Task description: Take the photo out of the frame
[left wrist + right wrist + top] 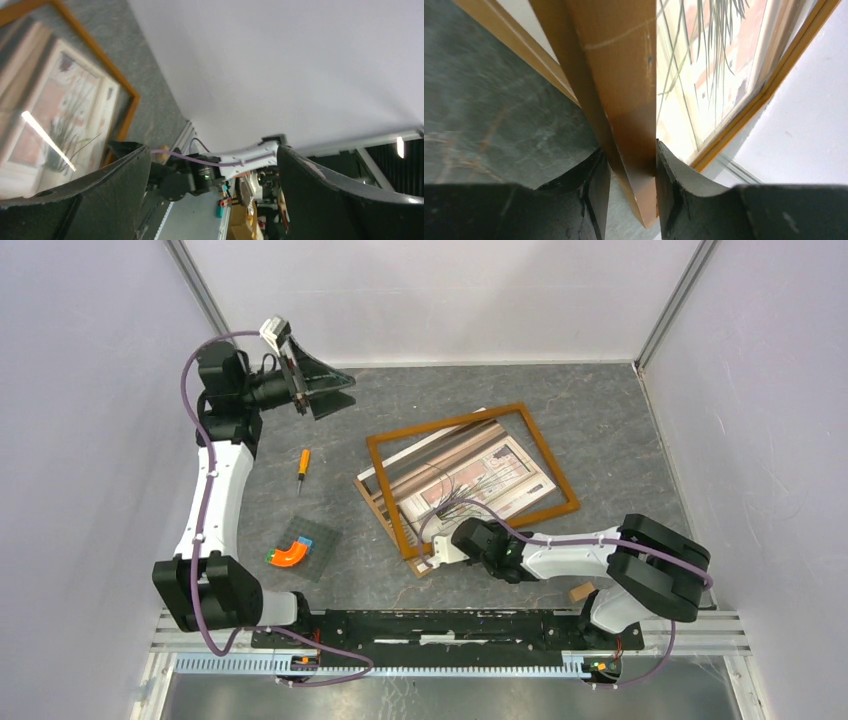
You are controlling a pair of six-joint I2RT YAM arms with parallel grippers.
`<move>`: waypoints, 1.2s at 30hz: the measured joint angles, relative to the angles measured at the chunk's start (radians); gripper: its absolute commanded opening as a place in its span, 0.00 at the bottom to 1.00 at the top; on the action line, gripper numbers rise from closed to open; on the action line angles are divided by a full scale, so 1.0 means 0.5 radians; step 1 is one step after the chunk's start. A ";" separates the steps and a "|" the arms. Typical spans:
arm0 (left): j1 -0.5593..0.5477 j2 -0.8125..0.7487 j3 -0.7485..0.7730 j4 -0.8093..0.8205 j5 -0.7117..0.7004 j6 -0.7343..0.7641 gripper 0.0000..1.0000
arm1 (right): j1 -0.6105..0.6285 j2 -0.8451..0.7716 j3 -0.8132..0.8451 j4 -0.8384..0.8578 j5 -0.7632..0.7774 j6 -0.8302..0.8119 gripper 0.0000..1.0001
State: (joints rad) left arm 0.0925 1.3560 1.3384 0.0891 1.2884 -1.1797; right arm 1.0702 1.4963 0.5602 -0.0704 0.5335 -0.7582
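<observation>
The frame (386, 490), a narrow orange-brown wooden rectangle, lies askew over the photo (480, 475) of a spiky plant at a window. My right gripper (432, 554) is at the middle of the frame's near side. In the right wrist view that wooden side (624, 75) stands between both fingers (674, 170), the gripper (629, 155) opening around it, with the photo (704, 60) showing beyond. My left gripper (315, 385) hangs high at the back left, open and empty (212, 150). From there it looks nearly level past the frame (120, 80) and the photo (65, 115).
An orange-handled screwdriver (303, 465) lies left of the frame. A small grey plate (312, 540) with an orange block sits near the left arm's base. A small brown piece (582, 590) lies by the right arm's base. Pale walls enclose the table.
</observation>
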 measured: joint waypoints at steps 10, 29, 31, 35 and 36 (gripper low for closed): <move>-0.002 -0.117 -0.279 -1.525 -0.941 1.794 1.00 | 0.064 -0.279 0.126 -0.352 -0.531 0.174 0.98; -0.521 1.340 1.111 -2.218 -1.530 3.052 1.00 | -0.799 -0.833 0.229 -1.023 -1.002 0.377 0.98; -0.567 1.519 1.335 -2.252 -1.563 3.068 1.00 | -0.947 -0.803 0.356 -1.022 -1.099 0.549 0.98; -0.640 1.796 1.653 -2.287 -1.643 3.082 1.00 | -1.217 -0.777 0.498 -0.956 -1.289 0.929 0.98; -0.653 1.852 1.705 -2.300 -1.661 3.082 1.00 | -1.308 -0.761 0.504 -0.932 -1.353 1.032 0.98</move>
State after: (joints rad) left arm -0.2340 2.2822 2.1910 -1.0611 0.4580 0.3611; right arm 0.4164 1.1156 0.8124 -0.5362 -0.1432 -0.2420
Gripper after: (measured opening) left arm 0.997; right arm 0.979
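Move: The right fingers still pinch the frame's near rail; the photo's middle lies about 9 cm ahead and 9 cm to their left, a couple of centimetres lower. The left hand, empty and some 40 cm above the table, has the frame's far-left corner about 13 cm ahead and 3 cm to its left. From the left hand, the photo is some 2 cm ahead and 19 cm right, the screwdriver 6 cm ahead and 18 cm left. Right hand opens off near rail, rising 10 cm; left sinks 30 cm and forward towards frame's far-left corner. ##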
